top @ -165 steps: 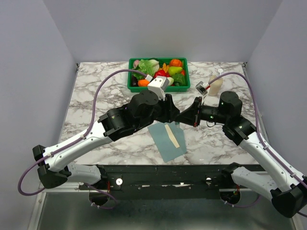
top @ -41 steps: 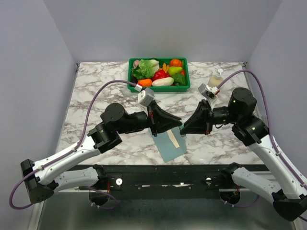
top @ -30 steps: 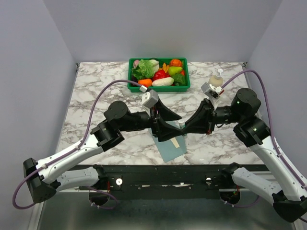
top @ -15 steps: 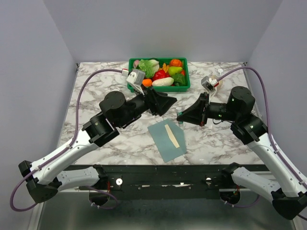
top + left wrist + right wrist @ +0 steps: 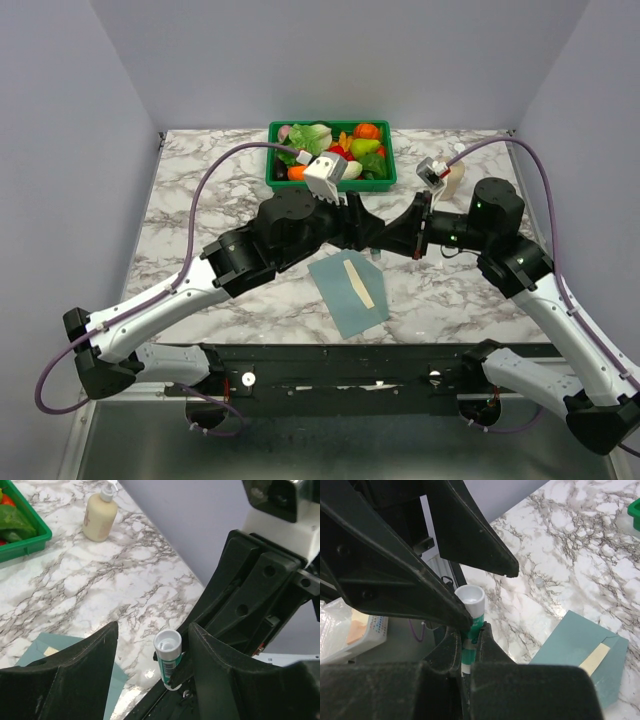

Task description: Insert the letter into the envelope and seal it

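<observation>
The teal envelope (image 5: 350,297) lies flat on the marble near the front edge, with a narrow cream strip (image 5: 361,285) across it, apparently the letter's edge. The rest of the letter is hidden. Both grippers meet in the air just behind the envelope. My right gripper (image 5: 470,630) is shut on a green-and-white glue stick (image 5: 470,605), whose white end points at the left arm. My left gripper (image 5: 152,630) is open, its fingers straddling that white end (image 5: 167,643); the right-hand finger is close beside the tube. The envelope (image 5: 580,655) also shows below in the right wrist view.
A green basket (image 5: 275,183) of toy vegetables stands at the back centre. A cream pump bottle (image 5: 452,178) stands at the back right, just behind the right arm. A small round pale thing (image 5: 536,581) lies on the marble near the envelope.
My left gripper has shifted back to the right gripper and now straddles the glue stick's end, its jaws a little narrower. The right gripper shifted slightly; the envelope stayed put.
</observation>
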Motion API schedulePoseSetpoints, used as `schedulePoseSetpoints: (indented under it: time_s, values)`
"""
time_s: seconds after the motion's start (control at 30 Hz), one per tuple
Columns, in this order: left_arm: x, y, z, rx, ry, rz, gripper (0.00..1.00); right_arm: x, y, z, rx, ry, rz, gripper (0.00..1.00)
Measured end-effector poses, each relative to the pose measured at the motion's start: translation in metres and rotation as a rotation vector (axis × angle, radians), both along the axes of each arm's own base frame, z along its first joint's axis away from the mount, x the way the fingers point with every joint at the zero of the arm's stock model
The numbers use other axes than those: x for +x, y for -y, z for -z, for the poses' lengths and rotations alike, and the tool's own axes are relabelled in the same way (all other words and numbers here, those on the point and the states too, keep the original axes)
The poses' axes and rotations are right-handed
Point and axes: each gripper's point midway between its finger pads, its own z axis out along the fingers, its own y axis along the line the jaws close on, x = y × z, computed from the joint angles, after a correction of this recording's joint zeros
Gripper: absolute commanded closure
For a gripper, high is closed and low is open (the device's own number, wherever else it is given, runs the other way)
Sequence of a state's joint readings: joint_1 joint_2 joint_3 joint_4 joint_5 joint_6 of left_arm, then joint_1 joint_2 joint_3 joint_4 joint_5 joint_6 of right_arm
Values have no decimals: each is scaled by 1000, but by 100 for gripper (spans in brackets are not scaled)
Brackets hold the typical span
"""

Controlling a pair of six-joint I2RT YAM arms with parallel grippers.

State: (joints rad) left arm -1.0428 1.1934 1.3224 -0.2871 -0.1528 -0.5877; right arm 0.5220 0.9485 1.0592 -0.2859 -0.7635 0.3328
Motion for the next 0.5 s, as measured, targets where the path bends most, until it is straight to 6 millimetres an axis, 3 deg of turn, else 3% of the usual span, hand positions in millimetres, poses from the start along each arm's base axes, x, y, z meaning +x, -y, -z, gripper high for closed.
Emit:
schedulePoseSetpoints:
  time_s: [0.1, 0.2, 0.3, 0.43, 0.5]
  values:
    - [2, 0, 6, 25, -11, -11, 38, 0, 0, 0, 0, 0, 0, 99]
    - [2, -1, 6, 27, -13, -14, 51, 1, 0, 0, -1, -1, 3, 99]
    - [0, 1, 3, 22, -9, -5, 65, 2, 0, 1, -2, -3, 9, 99]
    - [-4, 5, -3, 1, -4, 11, 100, 3, 0, 1, -3, -5, 17, 99]
    - [-5, 6, -5, -9, -3, 19, 100, 4, 0, 1, -4, -4, 20, 99]
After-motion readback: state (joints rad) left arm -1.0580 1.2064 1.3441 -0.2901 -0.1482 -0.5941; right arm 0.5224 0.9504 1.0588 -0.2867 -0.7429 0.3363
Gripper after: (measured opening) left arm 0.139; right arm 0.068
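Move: Right at the left hand's open fingers stands the glue stick's white cap, about 1 cm back, 1 cm to the right and 1 cm below midway between them. The envelope lies on the table roughly 30 cm below, 6 cm ahead and 3 cm to the left; the letter's exposed strip is at the same depth, some 7 cm ahead and 1 cm left. From the right hand, already gripping the stick, the cap is straight above, about 4 cm up. Closing from about two-thirds open to nearly shut, the left fingers pinch the white cap at the top of the upright glue stick. The left hand otherwise almost stays in place, dipping about half a centimetre, then rising some 1 cm while easing slightly back and right. The right hand holds still, keeping its grip lower on the stick. ##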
